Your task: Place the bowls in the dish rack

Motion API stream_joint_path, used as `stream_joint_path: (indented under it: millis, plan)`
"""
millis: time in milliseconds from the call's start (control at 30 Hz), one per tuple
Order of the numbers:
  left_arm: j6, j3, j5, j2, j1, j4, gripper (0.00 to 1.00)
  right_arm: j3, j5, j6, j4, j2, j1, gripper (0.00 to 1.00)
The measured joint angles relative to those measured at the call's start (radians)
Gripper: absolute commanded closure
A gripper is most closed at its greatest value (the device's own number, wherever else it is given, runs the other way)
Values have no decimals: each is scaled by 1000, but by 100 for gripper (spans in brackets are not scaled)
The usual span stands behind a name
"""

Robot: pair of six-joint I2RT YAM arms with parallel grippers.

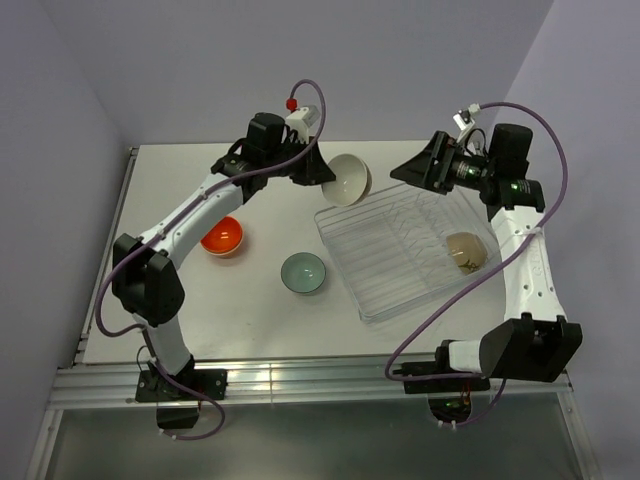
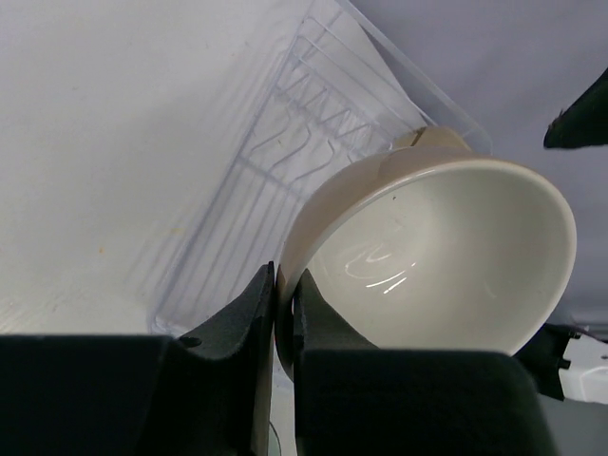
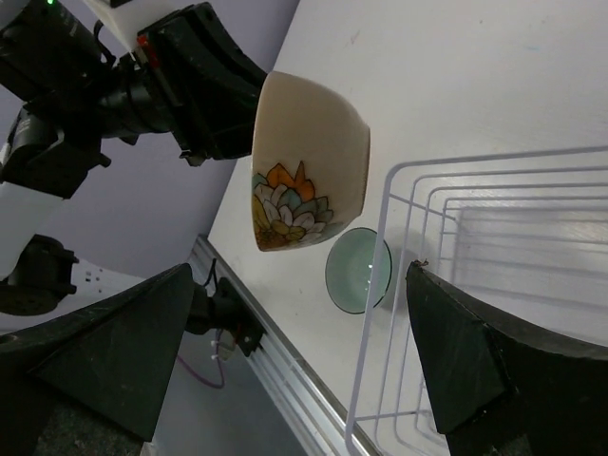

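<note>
My left gripper (image 1: 322, 172) is shut on the rim of a cream bowl (image 1: 349, 179) and holds it tilted in the air at the far left corner of the clear dish rack (image 1: 385, 262). In the left wrist view the fingers (image 2: 255, 313) pinch the bowl's wall (image 2: 446, 256), with the rack (image 2: 285, 180) below. My right gripper (image 1: 412, 166) is open and empty above the rack's far edge. Its view shows the held bowl's flower pattern (image 3: 309, 161). A beige bowl (image 1: 465, 250) lies in the rack. A mint bowl (image 1: 302, 273) and an orange-red bowl (image 1: 222, 236) stand on the table.
The white table (image 1: 200, 180) ends at a metal rail (image 1: 300, 380) in front. The mint bowl (image 3: 359, 271) sits just left of the rack's near corner (image 3: 380, 313). Purple walls close in at the back and sides.
</note>
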Motion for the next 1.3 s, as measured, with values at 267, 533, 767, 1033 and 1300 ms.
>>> stream_joint_path:
  millis: [267,533,767,1033,1300]
  plan:
    - [-55,1,-3,27,-24,85,100,2,82,0,-13,53,117,0]
    - [-73,1,19,27,-46,129,100,2,105,5,-12,91,188,0]
    - [-113,-4,50,27,-45,172,100,2,99,6,-11,104,199,1]
    - [-142,-32,80,27,-46,200,100,2,82,16,3,104,199,9]
    - [-152,-44,79,27,-50,214,100,0,71,19,21,104,198,40]
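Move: The left hand holds the beige bowl by its rim, and the right gripper it is taken to lies about 18 cm to its right, 3 cm back and 6 cm higher. From the right hand, the beige bowl is some 13 cm left, 4 cm ahead and 6 cm below; the dish rack's middle is 30 cm below, 2 cm ahead and 2 cm right, with the loaded bowl 1 cm ahead, 16 cm right and just as low. With its jaws wide open, the right hand sweeps left about 6 cm while sinking some 4 cm over the rack, turning slightly counter-clockwise and tipping down to bring its fingers either side of the beige bowl, then stays nearly in place and closes by about a quarter until both fingers touch the bowl's outside. The left hand keeps its pinch on the rim and carries the bowl about 4 cm right towards the right gripper, drifting a little back and up and rolling some 10 degrees with its left side sinking. ##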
